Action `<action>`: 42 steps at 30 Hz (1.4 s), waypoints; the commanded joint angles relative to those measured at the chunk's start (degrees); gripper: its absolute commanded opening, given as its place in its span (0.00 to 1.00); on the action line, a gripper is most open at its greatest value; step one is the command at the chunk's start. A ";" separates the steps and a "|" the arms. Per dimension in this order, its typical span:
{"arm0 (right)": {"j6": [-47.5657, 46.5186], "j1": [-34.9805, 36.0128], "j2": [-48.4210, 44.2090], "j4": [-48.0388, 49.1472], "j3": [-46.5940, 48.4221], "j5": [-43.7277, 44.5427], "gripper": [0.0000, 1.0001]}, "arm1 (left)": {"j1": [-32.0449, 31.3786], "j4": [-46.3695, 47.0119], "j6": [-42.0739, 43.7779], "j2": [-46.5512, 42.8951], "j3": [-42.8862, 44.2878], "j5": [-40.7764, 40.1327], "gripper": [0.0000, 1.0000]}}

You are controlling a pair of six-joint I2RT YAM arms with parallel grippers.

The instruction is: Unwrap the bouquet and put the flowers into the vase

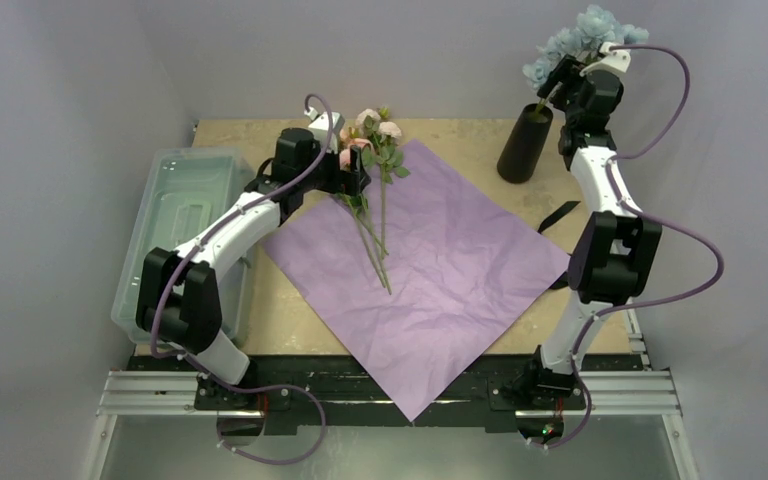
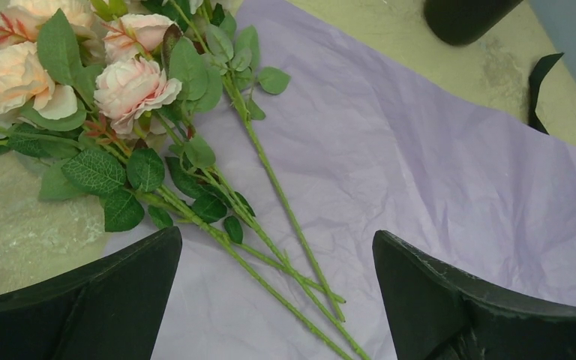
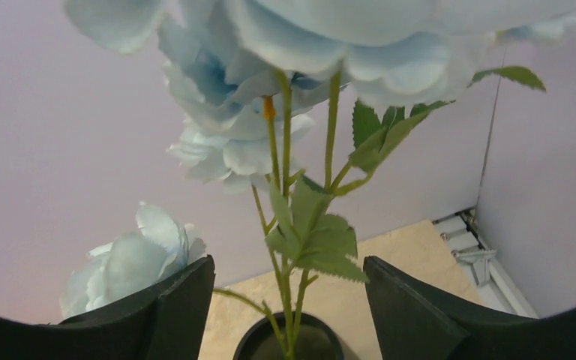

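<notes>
The bouquet is unwrapped: its lilac paper (image 1: 430,270) lies flat on the table, and the black ribbon (image 1: 558,214) lies at the paper's right corner. Pink and peach flowers (image 1: 372,135) rest on the paper's far left edge, stems (image 2: 285,255) pointing toward me. My left gripper (image 1: 360,172) hovers open over those stems, nothing between its fingers (image 2: 105,300). Pale blue flowers (image 1: 585,38) stand with their stems (image 3: 289,300) in the black vase (image 1: 525,143) at the far right. My right gripper (image 1: 570,85) is open around those stems above the vase mouth (image 3: 289,341), jaws apart from them.
A clear plastic lidded bin (image 1: 175,235) stands at the table's left edge, beside the left arm. The booth's walls close in on the left, right and back. A metal rail (image 1: 390,395) runs along the near edge under both arm bases.
</notes>
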 commanded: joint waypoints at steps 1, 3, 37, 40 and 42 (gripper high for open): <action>1.69 0.10 -7.59 -0.99 -1.90 -2.75 0.80 | 1.87 -0.16 -4.71 1.03 3.53 1.99 1.00; 1.83 0.12 -9.51 -1.80 -3.11 -3.17 0.86 | 2.65 0.23 -5.99 0.95 3.60 2.51 1.00; -8.75 4.78 -33.70 -12.86 -28.88 -21.58 0.98 | 6.42 17.84 -24.63 19.91 -0.54 9.28 0.41; -8.71 5.25 -33.79 -13.48 -28.43 -22.29 0.98 | 5.61 19.46 -25.22 22.34 0.57 9.92 0.38; -8.86 5.45 -33.80 -14.56 -28.30 -22.65 0.98 | 5.27 20.35 -26.02 23.88 1.20 10.39 0.38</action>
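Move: The rose stems just below their leaves lie under the left hand, about 4 cm ahead, 1 cm right and 17 cm down; the pink blossoms lie 11 cm farther out than those stems and 1 cm to their left. The right hand is over the vase, whose middle is about 2 cm back, 3 cm left and 21 cm below; from it the rose stems lie roughly 11 cm back, 34 cm left, 30 cm down. The left hand first eases some 4 cm left, then sinks about 14 cm with a little forward reach towards the rose stems, tipping its fingers down some 20 degrees and narrowing them to under half open. The right hand finishes opening and backs away from the blue flowers, back and left, rising at first and then sinking, turning counter-clockwise. ##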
